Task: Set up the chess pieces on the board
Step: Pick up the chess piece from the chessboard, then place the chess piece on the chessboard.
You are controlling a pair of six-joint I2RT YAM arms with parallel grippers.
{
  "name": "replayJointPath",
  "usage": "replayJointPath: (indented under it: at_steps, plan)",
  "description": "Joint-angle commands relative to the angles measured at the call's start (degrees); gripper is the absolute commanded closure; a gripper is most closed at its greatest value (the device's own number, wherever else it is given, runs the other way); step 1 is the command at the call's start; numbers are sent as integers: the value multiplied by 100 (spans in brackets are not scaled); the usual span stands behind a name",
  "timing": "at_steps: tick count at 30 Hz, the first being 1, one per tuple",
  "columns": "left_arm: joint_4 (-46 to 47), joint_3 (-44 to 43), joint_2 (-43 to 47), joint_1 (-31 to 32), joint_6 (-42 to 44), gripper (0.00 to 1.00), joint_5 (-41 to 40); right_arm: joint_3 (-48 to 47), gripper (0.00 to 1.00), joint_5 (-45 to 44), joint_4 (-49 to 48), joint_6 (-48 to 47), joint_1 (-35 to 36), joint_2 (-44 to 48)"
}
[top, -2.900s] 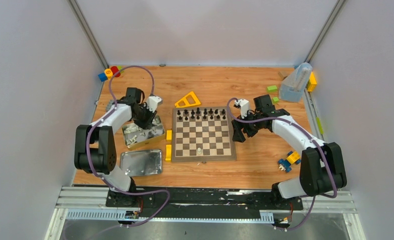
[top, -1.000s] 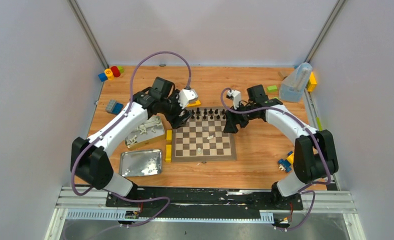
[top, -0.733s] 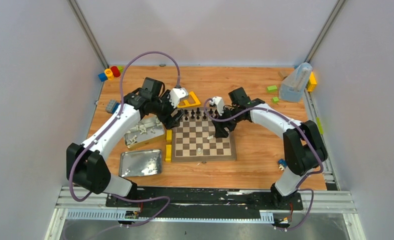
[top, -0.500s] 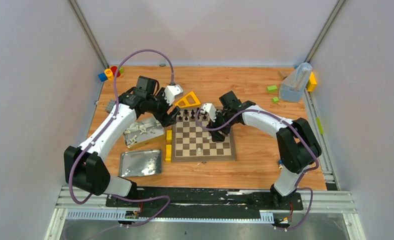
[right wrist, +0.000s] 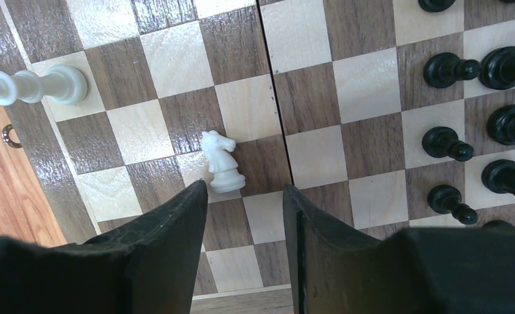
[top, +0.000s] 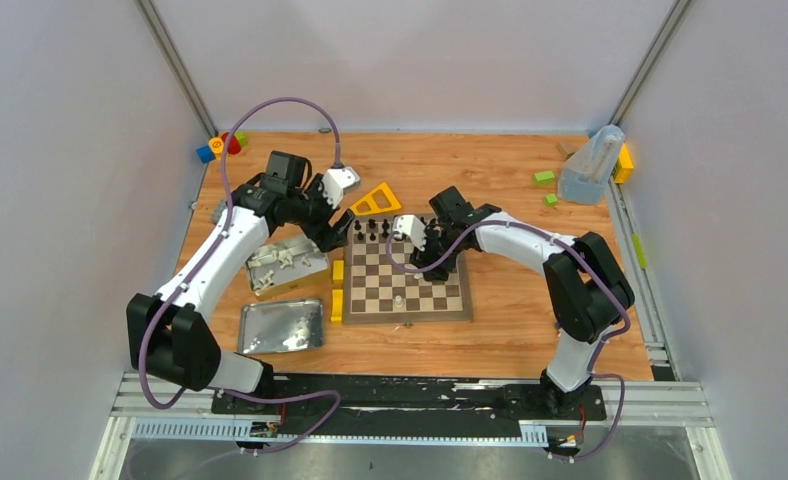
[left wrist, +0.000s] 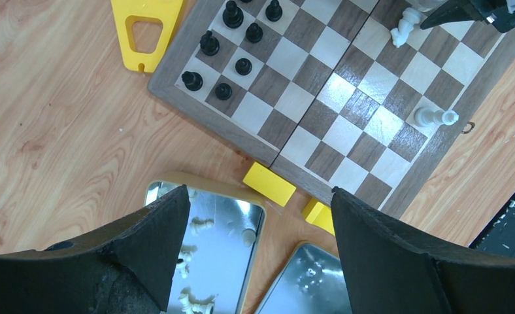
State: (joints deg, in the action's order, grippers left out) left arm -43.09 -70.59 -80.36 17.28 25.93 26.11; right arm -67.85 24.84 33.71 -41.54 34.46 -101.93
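Note:
The board (top: pixel 380 290) lies mid-table, with black chess pieces (top: pixel 382 229) along its far rows. A white knight (right wrist: pixel 221 161) lies on its side near the board's middle, just beyond the tips of my right gripper (right wrist: pixel 245 196), which is open with nothing between its fingers. In the top view this gripper (top: pixel 425 264) hovers over the board's right half. Another white piece (right wrist: pixel 39 84) stands near the board's near edge (top: pixel 399 300). My left gripper (left wrist: pixel 261 199) is wide open and empty, above the table off the board's left edge (top: pixel 342 232).
A metal tin (top: pixel 286 266) with several white pieces and a second tin (top: pixel 282 326) sit left of the board. Two yellow blocks (top: pixel 337 270) touch the board's left edge, and a yellow triangle (top: pixel 375 200) lies behind it. Toy blocks (top: pixel 220 145) and a jug (top: pixel 590 165) occupy the far corners.
My right arm has swung left over the board to the white knight, its jaws narrowing. My left arm has drawn back left, off the board's far corner.

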Motion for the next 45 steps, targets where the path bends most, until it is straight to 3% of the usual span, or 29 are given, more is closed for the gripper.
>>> replayJointPath:
  at_steps: [1,9,16,19,22,26,28,31,36,45]
  plan:
    - [-12,-3,132,-114,22,14,107,-123,54,10,-134,-198,117,-52]
    - [84,111,70,-237,11,14,206,-123,61,-27,-165,-170,253,-128]
    - [217,186,2,-276,-89,14,308,-61,89,-130,-186,-57,250,-21]
    - [504,195,-76,-278,-418,14,554,-85,95,14,-193,191,129,177]
    - [709,92,-300,-278,-824,15,1024,-147,97,430,-278,624,-113,486]
    - [866,-296,-778,-235,-1701,18,2428,18,99,965,-822,1448,-408,1063]
    - [835,-590,-1060,-109,-1997,19,2729,64,100,1068,-1105,1781,-417,1238]
    - [977,-950,-1457,123,-2473,22,2970,52,100,1074,-1428,2204,-412,1369]
    - [1923,-1145,-1808,246,-4080,34,3272,-96,100,883,-1509,2433,-413,1353]
    - [1914,-1510,-2385,447,-4719,43,3327,-235,100,831,-1545,2639,-411,1342]
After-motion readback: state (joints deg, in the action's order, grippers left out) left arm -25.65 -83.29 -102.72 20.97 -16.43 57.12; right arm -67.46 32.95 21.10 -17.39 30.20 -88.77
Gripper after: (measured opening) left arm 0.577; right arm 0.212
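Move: The white knight lies on its side on the board, almost between the right hand's open fingers: about 1 cm back, 1 cm left and 1 cm below. From the right hand, the standing white rook is some 6 cm back and 5 cm left; the nearest black pawn is about 8 cm ahead and 1 cm left. From the left hand, the knight is roughly 14 cm right, 4 cm back and 14 cm below. The right hand eases about 1 cm left and slightly back over the board, closes its part-open fingers on the knight lying there and pinches it, then lifts it some 11 cm with a little drift forward and left, its fingers tipping up to point more to the left. The left hand first hovers and sinks about 1 cm, then sweeps roughly 14 cm to the right, rising near the end, towards the held knight, turning its fingers flatter and more to the right while they close partway from wide open. ##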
